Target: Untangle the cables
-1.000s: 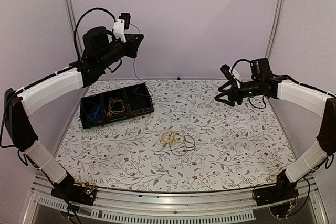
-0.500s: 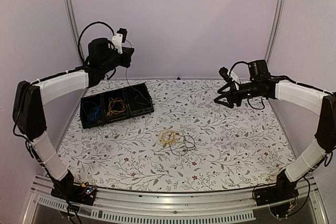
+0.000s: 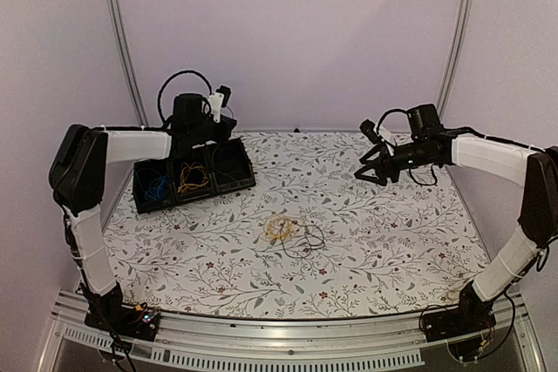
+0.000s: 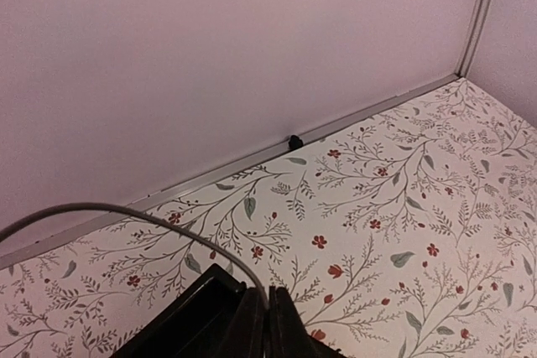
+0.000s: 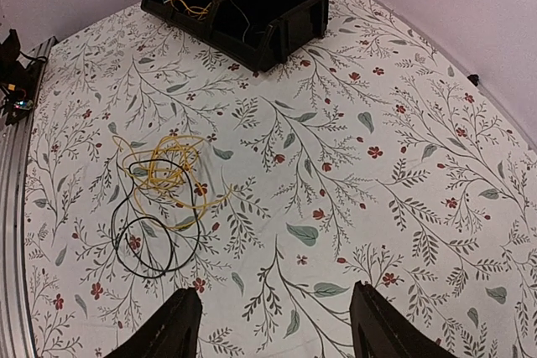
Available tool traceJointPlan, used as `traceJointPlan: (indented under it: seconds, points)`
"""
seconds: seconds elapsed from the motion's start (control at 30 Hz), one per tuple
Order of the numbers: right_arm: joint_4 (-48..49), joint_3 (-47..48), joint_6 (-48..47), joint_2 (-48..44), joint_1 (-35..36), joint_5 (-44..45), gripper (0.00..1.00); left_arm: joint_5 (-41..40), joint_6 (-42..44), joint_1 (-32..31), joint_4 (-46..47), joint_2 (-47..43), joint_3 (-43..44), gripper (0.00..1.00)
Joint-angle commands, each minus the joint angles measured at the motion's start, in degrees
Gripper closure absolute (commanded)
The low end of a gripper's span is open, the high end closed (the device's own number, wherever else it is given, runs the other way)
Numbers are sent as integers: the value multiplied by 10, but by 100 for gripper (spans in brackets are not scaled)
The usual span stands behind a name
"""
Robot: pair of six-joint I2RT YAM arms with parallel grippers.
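A yellow cable [image 3: 278, 227] and a black cable [image 3: 306, 239] lie tangled together on the floral table, mid-front. In the right wrist view the yellow cable [image 5: 166, 170] overlaps the black cable [image 5: 144, 239]. My left gripper [image 3: 228, 128] hovers just over the right end of the black tray [image 3: 247, 182], shut on a thin dark cable [image 4: 126, 214] that arcs off to the left from the left gripper [image 4: 268, 316]. My right gripper [image 3: 363, 171] hangs open and holds nothing above the table's right rear; the right gripper [image 5: 277, 324] is well clear of the tangle.
The three-compartment tray holds a blue cable [image 3: 155, 187] at its left and an orange-yellow cable [image 3: 192, 178] in its middle. The tray [image 5: 289, 18] stands far left of the tangle. A back wall and a rail [image 4: 252, 161] run behind it.
My left arm has come down from high up, bringing the held cable to just above the tray's right end. The right gripper shifted slightly and stays open.
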Motion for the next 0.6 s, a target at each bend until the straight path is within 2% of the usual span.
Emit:
traceJointPlan:
  seconds: [0.0,0.13,0.57]
  points:
    - [-26,17,-15,23,2,-7,36,15,-63,6,-63,21,23,100]
    - [-31,19,-17,31,2,-11,36,-3,-116,6,-191,47,70,100]
    - [-52,33,-24,47,2,-20,36,13,-155,5,-300,78,96,100]
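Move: The left hand, with the grey cable pinched in its shut fingers, is above the box's empty right-hand compartment, whose middle lies about 16 cm below, 2 cm ahead and 3 cm to the left. The orange cable in the middle compartment is some 14 cm left and 4 cm back. The yellow-black tangle on the table is around 28 cm back and 20 cm right. From the right hand, the right-hand compartment lies about 20 cm ahead, 44 cm left and 15 cm below. Still pinching the grey cable, the left hand lowers it about 10 cm down into the box's right-hand compartment, easing back a couple of centimetres in the later half while the wrist tips the fingers some 30 degrees further down. The fingers stay shut. The open, empty right hand sinks a little, clear of everything, then stops. ##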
